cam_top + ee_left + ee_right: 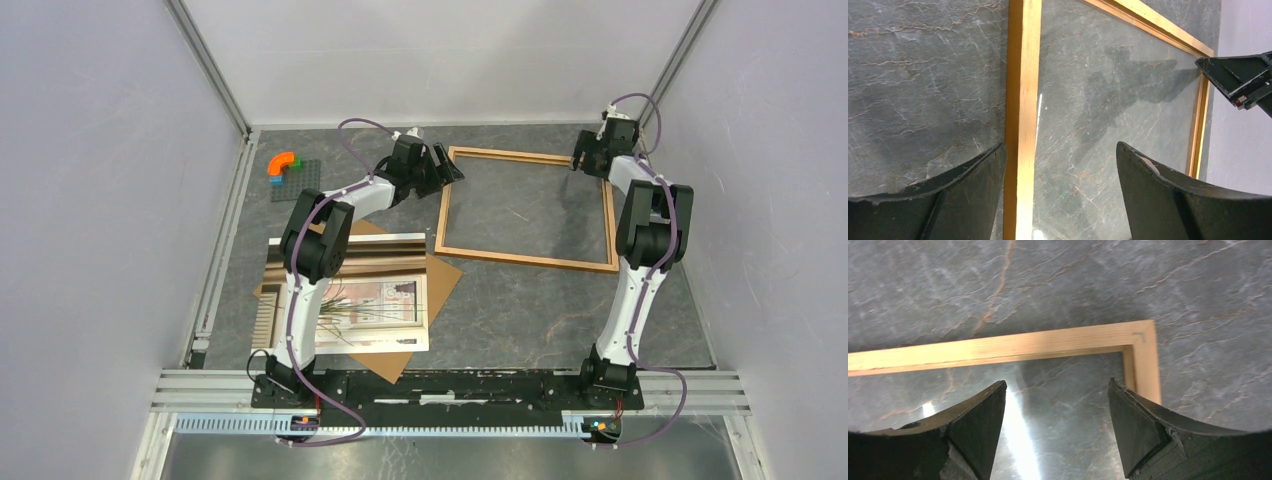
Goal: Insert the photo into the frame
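The light wood frame (pixel 528 262) lies flat at the back middle of the table, with nothing inside it. The photo (pixel 375 300), a print of plants, lies at the front left on a brown backing board (pixel 443 275). My left gripper (pixel 448 168) is open and empty at the frame's far left corner. In the left wrist view the frame's left rail (pixel 1022 100) runs between the open fingers, close to the left one (pixel 1062 147). My right gripper (pixel 578 160) is open and empty over the far right corner (pixel 1143 337), its fingers just inside the frame (pixel 1057 382).
An orange and blue toy (pixel 284 163) sits on a dark studded plate (pixel 298 182) at the back left. The brown board shows beside the photo. Grey walls stand close on both sides. The right gripper's tip shows in the left wrist view (pixel 1240 80).
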Controlling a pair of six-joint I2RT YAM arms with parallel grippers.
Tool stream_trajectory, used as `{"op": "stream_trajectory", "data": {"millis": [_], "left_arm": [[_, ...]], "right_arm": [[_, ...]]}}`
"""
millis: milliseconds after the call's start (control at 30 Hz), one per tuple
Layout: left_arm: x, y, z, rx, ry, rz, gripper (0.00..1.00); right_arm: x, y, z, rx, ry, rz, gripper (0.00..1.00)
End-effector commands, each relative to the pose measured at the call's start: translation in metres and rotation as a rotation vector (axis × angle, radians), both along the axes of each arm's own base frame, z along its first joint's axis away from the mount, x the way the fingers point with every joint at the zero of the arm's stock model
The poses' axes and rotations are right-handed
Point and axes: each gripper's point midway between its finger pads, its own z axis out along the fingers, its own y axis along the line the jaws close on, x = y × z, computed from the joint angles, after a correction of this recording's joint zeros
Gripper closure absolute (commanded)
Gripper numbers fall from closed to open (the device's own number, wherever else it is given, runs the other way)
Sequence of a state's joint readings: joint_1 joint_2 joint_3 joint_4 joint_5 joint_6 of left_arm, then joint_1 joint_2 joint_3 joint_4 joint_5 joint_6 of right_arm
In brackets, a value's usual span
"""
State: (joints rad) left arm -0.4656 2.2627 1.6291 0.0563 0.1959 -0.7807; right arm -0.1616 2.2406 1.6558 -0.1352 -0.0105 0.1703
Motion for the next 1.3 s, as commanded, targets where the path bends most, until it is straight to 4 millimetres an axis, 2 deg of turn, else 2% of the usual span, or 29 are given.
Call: {"op": "stream_trajectory", "data": {"millis": [0, 67, 167, 233, 300, 367, 667, 833, 867, 933, 1000, 1133, 1167, 1200, 1267], "left_arm": [[0.003, -0.004, 0.016, -0.075, -0.023, -0.008, 0.14], [0.003, -0.003, 0.015, -0.091, -0.013, -0.004, 0.14], [0.003, -0.006, 0.014, -0.113, -0.004, -0.01, 0.15], [0.002, -0.007, 0.012, -0.125, 0.005, -0.012, 0.15], [0.002, -0.008, 0.01, -0.127, 0.009, -0.014, 0.15], [0.002, -0.007, 0.011, -0.128, 0.008, -0.012, 0.15], [0.002, -0.007, 0.009, -0.136, 0.014, -0.016, 0.15], [0.001, -0.007, 0.009, -0.137, 0.015, -0.018, 0.15], [0.001, -0.008, 0.009, -0.137, 0.016, -0.018, 0.15], [0.001, -0.006, 0.008, -0.135, 0.017, -0.017, 0.15], [0.002, -0.006, 0.007, -0.136, 0.018, -0.016, 0.15], [0.002, -0.005, 0.003, -0.131, 0.031, -0.014, 0.15], [0.002, -0.005, 0.003, -0.131, 0.032, -0.014, 0.15], [0.001, -0.006, 0.003, -0.13, 0.032, -0.016, 0.15], [0.001, -0.006, 0.004, -0.133, 0.032, -0.016, 0.15]], "right_arm": [[0.01, 0.057, 0.054, 0.11, -0.131, 0.112, 0.2], [0.01, 0.086, 0.061, 0.179, -0.17, 0.161, 0.2], [0.009, 0.127, 0.058, 0.266, -0.192, 0.223, 0.21], [0.009, 0.141, 0.052, 0.297, -0.197, 0.233, 0.21], [0.006, 0.166, 0.046, 0.356, -0.204, 0.27, 0.22], [0.004, 0.182, 0.042, 0.421, -0.22, 0.285, 0.23], [0.01, 0.233, 0.033, 0.577, -0.234, 0.347, 0.24], [0.014, 0.248, 0.023, 0.641, -0.223, 0.364, 0.25], [0.015, 0.248, 0.023, 0.639, -0.223, 0.37, 0.25], [0.019, 0.235, 0.025, 0.588, -0.225, 0.355, 0.25], [0.024, 0.21, 0.033, 0.513, -0.234, 0.324, 0.25], [0.022, 0.142, 0.041, 0.272, -0.174, 0.211, 0.23], [0.02, 0.131, 0.044, 0.216, -0.165, 0.196, 0.22], [0.016, 0.098, 0.044, 0.152, -0.146, 0.137, 0.22], [0.008, 0.066, 0.046, 0.058, -0.118, 0.068, 0.21]]}}
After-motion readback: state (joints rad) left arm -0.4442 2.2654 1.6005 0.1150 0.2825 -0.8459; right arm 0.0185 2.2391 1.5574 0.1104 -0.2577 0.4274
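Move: The frame's far bar has its middle about 12 cm left of the right hand, some 5 cm ahead and 3 cm below. The far right corner is roughly 8 cm to that hand's right and 4 cm ahead, the far left corner some 31 cm left and 8 cm ahead, and the clear pane's middle 12 cm left and 9 cm back. From the left hand, the far bar's middle lies about 20 cm right, 6 cm ahead and 5 cm below. From near the far right corner the right hand sweeps quickly left along the near side of the far bar, just above the pane's edge, about 24 cm towards the far left corner, rising only a centimetre or two while the wrist rolls its left side up some 35 degrees and swings counter-clockwise by nearly 20, fingers staying open. It then turns back and comes about 8 cm to the right again, the roll partly undone, still over the frame, while the left hand stays with open fingers astride the left bar and only tilts about 5 degrees. ##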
